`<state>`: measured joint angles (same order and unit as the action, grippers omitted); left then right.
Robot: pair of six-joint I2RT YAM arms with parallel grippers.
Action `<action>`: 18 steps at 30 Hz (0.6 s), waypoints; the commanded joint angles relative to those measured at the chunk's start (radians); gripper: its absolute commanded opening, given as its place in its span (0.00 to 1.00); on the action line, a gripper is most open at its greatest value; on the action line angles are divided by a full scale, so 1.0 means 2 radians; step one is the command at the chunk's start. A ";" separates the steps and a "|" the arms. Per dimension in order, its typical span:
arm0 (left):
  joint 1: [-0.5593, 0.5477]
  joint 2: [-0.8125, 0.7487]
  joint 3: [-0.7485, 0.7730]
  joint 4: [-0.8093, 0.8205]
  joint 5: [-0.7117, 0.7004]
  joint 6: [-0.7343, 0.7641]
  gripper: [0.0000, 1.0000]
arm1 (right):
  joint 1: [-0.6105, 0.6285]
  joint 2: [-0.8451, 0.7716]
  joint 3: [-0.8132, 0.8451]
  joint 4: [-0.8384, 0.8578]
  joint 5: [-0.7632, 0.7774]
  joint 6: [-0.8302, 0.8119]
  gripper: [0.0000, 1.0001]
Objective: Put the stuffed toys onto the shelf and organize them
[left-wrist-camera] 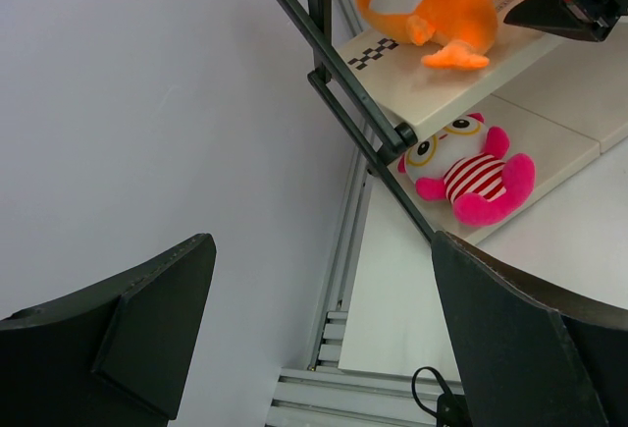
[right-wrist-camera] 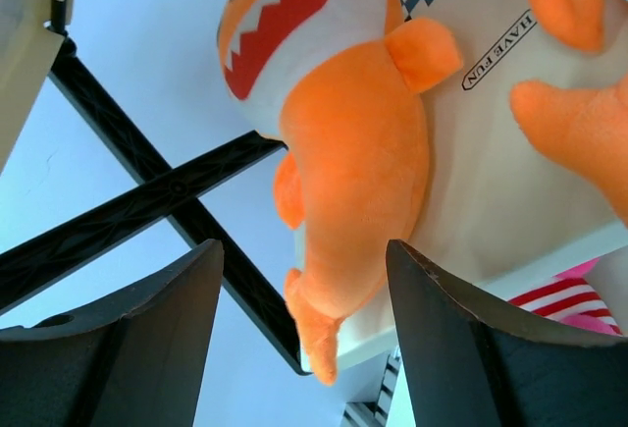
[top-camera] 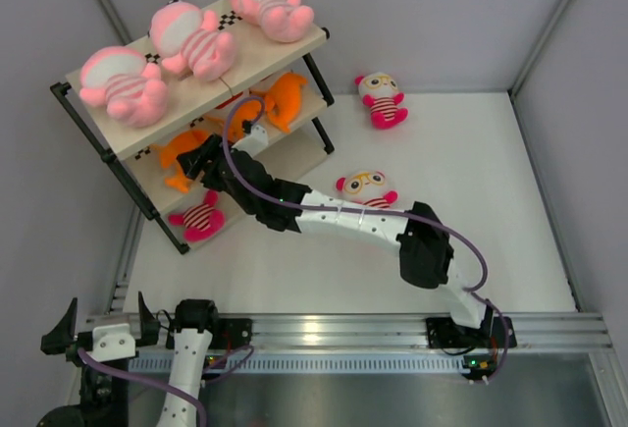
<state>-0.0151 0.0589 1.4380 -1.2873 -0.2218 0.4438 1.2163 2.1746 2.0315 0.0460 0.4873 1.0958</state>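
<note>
The shelf stands at the far left with three pale pink stuffed toys on its top board. Three orange sharks lie on the middle board, one at the left, one in the middle and one at the right. A magenta striped doll sits on the bottom board. My right gripper is open at the left shark, a finger on either side of its tail and apart from it. The tail hangs over the board's edge. My left gripper hangs open and empty near its base.
Two more magenta striped dolls lie on the table, one near the right arm and one further back. The shelf's black diagonal brace runs just left of the right gripper. Grey walls enclose the table.
</note>
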 commanded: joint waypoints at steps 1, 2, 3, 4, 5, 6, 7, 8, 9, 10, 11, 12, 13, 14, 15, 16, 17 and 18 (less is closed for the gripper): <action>-0.001 -0.008 0.000 0.008 -0.002 -0.002 0.98 | 0.013 -0.049 -0.007 0.034 0.017 -0.029 0.68; -0.001 -0.009 -0.004 0.006 -0.001 -0.001 0.98 | 0.015 -0.061 -0.022 0.039 0.021 -0.038 0.68; -0.001 -0.012 -0.007 0.006 -0.001 0.000 0.98 | 0.017 -0.069 -0.022 0.041 0.024 -0.043 0.68; -0.001 -0.013 -0.012 0.006 -0.001 0.001 0.98 | 0.021 -0.078 -0.045 0.045 0.026 -0.049 0.68; -0.001 -0.018 -0.022 0.004 -0.002 0.001 0.98 | 0.023 -0.089 -0.058 0.048 0.026 -0.056 0.68; -0.001 -0.019 -0.027 0.002 -0.003 0.003 0.98 | 0.026 -0.115 -0.072 0.049 0.026 -0.078 0.68; -0.001 -0.020 -0.032 -0.002 -0.003 0.003 0.98 | 0.029 -0.130 -0.105 0.045 0.026 -0.089 0.68; -0.001 -0.020 -0.042 -0.005 -0.004 0.003 0.98 | 0.032 -0.145 -0.125 0.041 0.026 -0.101 0.68; -0.001 -0.020 -0.048 -0.013 -0.005 0.006 0.98 | 0.034 -0.183 -0.147 0.039 0.019 -0.125 0.68; -0.001 -0.020 -0.053 -0.016 -0.005 0.007 0.98 | 0.035 -0.205 -0.196 0.031 0.016 -0.135 0.68; -0.001 -0.020 -0.065 -0.018 -0.005 0.010 0.98 | 0.035 -0.250 -0.222 0.025 0.013 -0.146 0.68; -0.001 -0.020 -0.072 -0.022 -0.006 0.014 0.98 | 0.035 -0.274 -0.247 0.015 0.009 -0.170 0.69; -0.001 -0.020 -0.077 -0.023 -0.006 0.016 0.98 | 0.035 -0.299 -0.292 0.002 0.012 -0.180 0.69; -0.001 -0.020 -0.089 -0.023 -0.007 0.017 0.98 | 0.035 -0.322 -0.312 -0.046 0.017 -0.189 0.70; -0.001 -0.019 -0.095 -0.023 -0.006 0.017 0.98 | 0.035 -0.370 -0.349 -0.072 0.034 -0.195 0.71; -0.001 -0.019 -0.100 -0.023 -0.004 0.017 0.98 | 0.029 -0.394 -0.370 -0.102 0.041 -0.191 0.72; -0.001 -0.020 -0.110 -0.023 -0.002 0.017 0.98 | 0.023 -0.420 -0.392 -0.150 0.045 -0.184 0.73; -0.001 -0.021 -0.115 -0.024 0.000 0.014 0.98 | 0.015 -0.472 -0.417 -0.172 0.048 -0.165 0.73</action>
<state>-0.0151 0.0257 1.2339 -1.3293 -0.2253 0.4702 1.2747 1.4223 1.2942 -0.0929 0.5316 0.7841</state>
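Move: The nearer red panda on the table lies roughly 38 cm right of the right hand, 2 cm farther out and 27 cm below. The far panda stands some 26 cm beyond it and 5 cm farther right. The just-shelved orange shark is about 4 cm ahead and 4 cm left of the right hand, 3 cm lower. From the left hand, the nearer panda is about 31 cm ahead, 53 cm right and 32 cm below. The open right hand leaves the shelved shark, sweeping about 18 cm right and 8 back; the left sinks 6. ##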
